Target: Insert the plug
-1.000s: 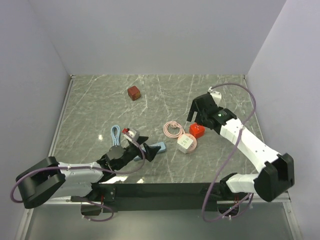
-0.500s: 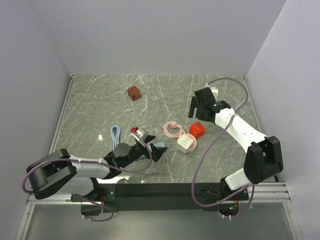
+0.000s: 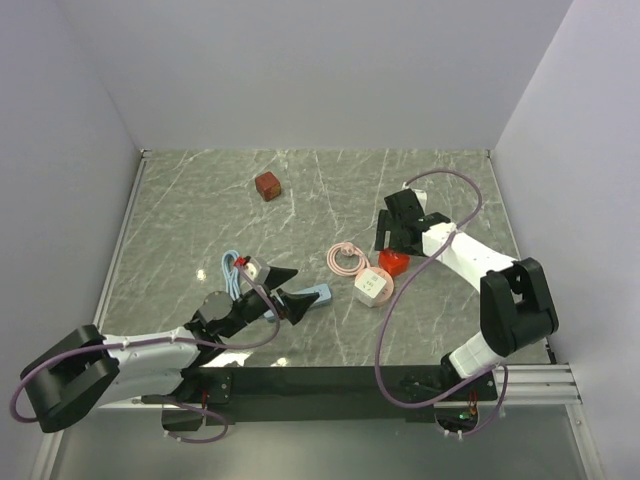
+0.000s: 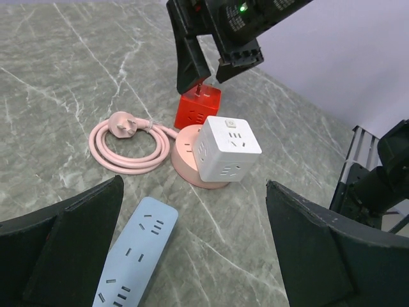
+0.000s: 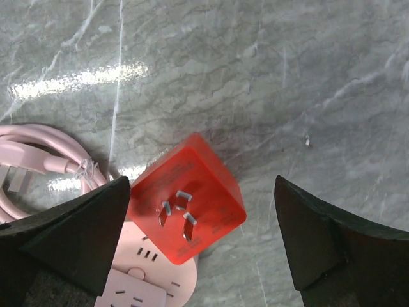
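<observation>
The plug (image 5: 186, 198) is a bright red cube lying on the table with its three metal prongs facing up. It leans against a pink round socket base (image 5: 160, 275). My right gripper (image 5: 201, 182) hangs open just above the plug, one finger on each side, touching nothing. The top view shows the plug (image 3: 394, 264) under the right gripper (image 3: 397, 246). The light blue power strip (image 4: 134, 252) lies flat on the table, well below my open left gripper (image 4: 193, 185), which holds nothing. From above, the left gripper (image 3: 285, 290) is over part of the strip (image 3: 316, 296).
A white cube socket (image 3: 372, 286) sits on the pink base, next to the plug. A coiled pink cable (image 3: 347, 260) lies left of it. A dark brownish-red cube (image 3: 267, 185) stands further back. A light blue cable loop (image 3: 232, 268) lies by the left arm.
The right arm has folded in and its gripper has come down over the plug. The left arm has swung a little left and back. The plug and the strip have not moved.
</observation>
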Robot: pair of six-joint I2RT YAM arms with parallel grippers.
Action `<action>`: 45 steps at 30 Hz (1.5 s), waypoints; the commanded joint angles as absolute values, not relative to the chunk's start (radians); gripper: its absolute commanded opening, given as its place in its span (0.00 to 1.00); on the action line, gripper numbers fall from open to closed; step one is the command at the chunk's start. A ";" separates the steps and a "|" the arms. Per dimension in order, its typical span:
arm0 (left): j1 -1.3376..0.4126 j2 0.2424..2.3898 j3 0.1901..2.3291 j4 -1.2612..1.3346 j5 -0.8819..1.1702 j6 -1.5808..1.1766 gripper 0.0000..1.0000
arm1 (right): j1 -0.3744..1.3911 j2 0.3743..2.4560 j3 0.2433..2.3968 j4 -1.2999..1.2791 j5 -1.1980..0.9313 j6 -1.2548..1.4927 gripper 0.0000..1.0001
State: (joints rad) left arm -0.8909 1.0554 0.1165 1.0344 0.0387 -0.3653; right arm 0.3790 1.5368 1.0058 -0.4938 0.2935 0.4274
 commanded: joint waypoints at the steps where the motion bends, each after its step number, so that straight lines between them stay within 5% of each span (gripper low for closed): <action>1: -0.879 1.017 0.103 1.072 0.080 -0.390 1.00 | 0.367 1.549 0.999 -0.449 0.279 0.385 1.00; 15: -0.864 1.058 0.107 1.098 0.101 -0.399 1.00 | 0.364 1.414 0.882 -0.408 0.235 0.319 1.00; 30: -0.861 1.075 0.101 1.104 0.097 -0.400 0.99 | 0.364 1.535 0.917 -0.409 0.150 0.328 0.93; 36: -0.861 1.075 0.103 1.103 0.080 -0.393 0.99 | 0.362 1.520 0.911 -0.416 0.106 0.348 0.54; 37: -0.861 1.074 0.101 1.104 0.080 -0.391 0.99 | 0.361 1.499 0.913 -0.425 0.118 0.351 0.16; 38: -0.859 1.072 0.101 1.103 0.081 -0.391 1.00 | 0.362 1.488 0.923 -0.436 0.130 0.360 0.00; 45: -0.861 1.055 0.103 1.098 0.084 -0.351 0.99 | 0.362 1.309 0.962 -0.466 0.098 0.368 0.00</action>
State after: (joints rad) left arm -0.8631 1.0702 0.0956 1.0500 0.0811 -0.3790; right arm 0.3656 1.4231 0.8951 -0.4633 0.1131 0.3573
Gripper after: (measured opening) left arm 0.995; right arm 0.719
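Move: The red plug lies just under the right hand, about 2 cm back, 1 cm left and 4 cm below it. The pink disc socket is some 9 cm back and 6 cm left, with the white cube on it at about hand height. The pink cable coil lies 2 cm back and 13 cm left. From the left hand the red plug is about 12 cm ahead, 23 cm right and 13 cm lower. The right hand eases back, sinks nearly 4 cm, pinches the red plug, then lifts it about 3.5 cm. ##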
